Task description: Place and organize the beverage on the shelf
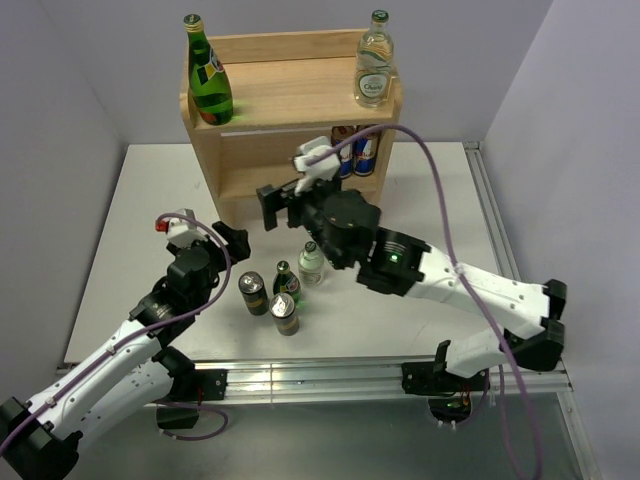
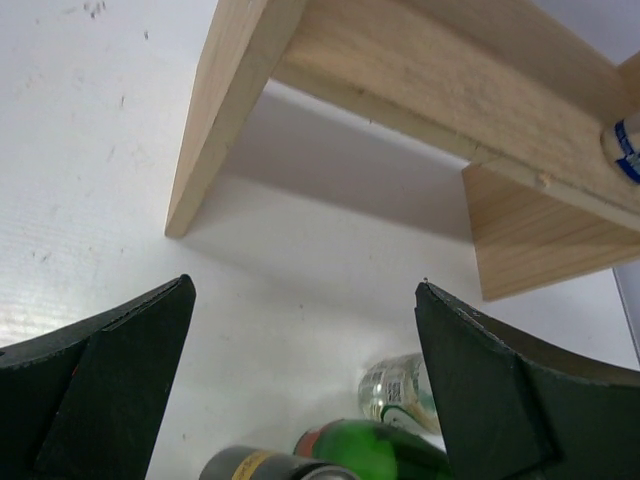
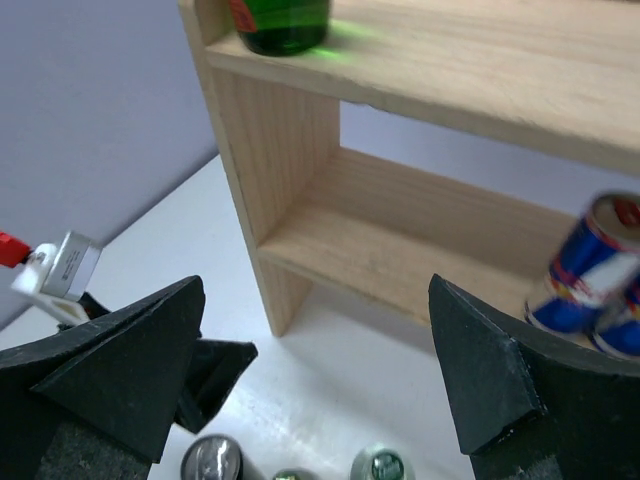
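Note:
The light-wood shelf point(image 1: 290, 90) stands at the back of the table. A tall green bottle point(image 1: 210, 75) and a clear bottle point(image 1: 374, 65) stand on its top board, and blue Red Bull cans point(image 1: 358, 150) stand on the lower tier at the right. On the table in front stand two dark cans point(image 1: 253, 293) point(image 1: 285, 314), a small green bottle point(image 1: 287, 282) and a small clear bottle point(image 1: 311, 264). My left gripper point(image 1: 233, 240) is open and empty, left of this group. My right gripper point(image 1: 277, 208) is open and empty, hovering above the group in front of the shelf's lower tier.
The left wrist view shows the shelf's left side panel point(image 2: 215, 110), the clear bottle point(image 2: 400, 390), the green bottle point(image 2: 375, 450) and a can point(image 2: 250, 465). The right wrist view shows the lower tier point(image 3: 400, 250), the Red Bull cans point(image 3: 590, 275) and the left gripper's finger point(image 3: 215, 365). A metal rail point(image 1: 320, 375) edges the table front.

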You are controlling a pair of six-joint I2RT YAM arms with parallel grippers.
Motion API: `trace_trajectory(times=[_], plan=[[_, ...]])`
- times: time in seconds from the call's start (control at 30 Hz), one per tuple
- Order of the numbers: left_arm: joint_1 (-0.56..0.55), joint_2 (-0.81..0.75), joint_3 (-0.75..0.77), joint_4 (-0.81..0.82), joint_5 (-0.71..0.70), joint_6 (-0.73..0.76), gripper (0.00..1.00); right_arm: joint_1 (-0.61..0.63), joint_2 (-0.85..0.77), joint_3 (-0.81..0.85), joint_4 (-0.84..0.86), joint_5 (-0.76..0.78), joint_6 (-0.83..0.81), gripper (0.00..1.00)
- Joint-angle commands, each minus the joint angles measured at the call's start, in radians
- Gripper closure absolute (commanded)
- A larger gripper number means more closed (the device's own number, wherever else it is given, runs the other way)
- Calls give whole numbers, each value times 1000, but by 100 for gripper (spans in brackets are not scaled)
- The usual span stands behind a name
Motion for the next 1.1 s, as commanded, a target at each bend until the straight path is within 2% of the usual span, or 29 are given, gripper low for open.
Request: trace_trajectory(times=[0.0, 0.17, 0.43, 0.83, 1.07], plan=[[-22, -23, 50, -70, 37, -51, 1, 9, -129, -97, 43, 61, 106, 0], [-87, -57, 60, -148, 22, -84, 1, 13, -214, -235, 23, 93, 184, 0], [-260, -37, 137, -329, -134, -179, 1, 13, -343, -388, -5, 142, 256, 0], [-590, 58, 133, -601, -371, -554, 1, 14, -530, -536, -66, 185, 342, 0], [-633, 117, 84, -641, -397, -676, 1, 13, -585, -574, -103, 193, 373, 0]])
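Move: The nearer-left of the two dark cans is some 7 cm behind the left hand, 4 cm to its right and 12 cm below. Of that can, the standing green bottle is about 7 cm to the right, and the second can 6 cm right and 5 cm nearer the base. From the right hand, the left can is about 4 cm back, 4 cm left and 35 cm down, and the clear bottle on the table 2 cm ahead, 8 cm right and 32 cm down. Draw the open left gripper back about 9 cm and 6 cm to the right, sinking a little in the later part, until it hangs close over the left can, fingers tipped some 10 degrees further down. Meanwhile, swing the empty, open right gripper about 14 cm right, lowering it and easing it back, away from the green bottle on the shelf. ##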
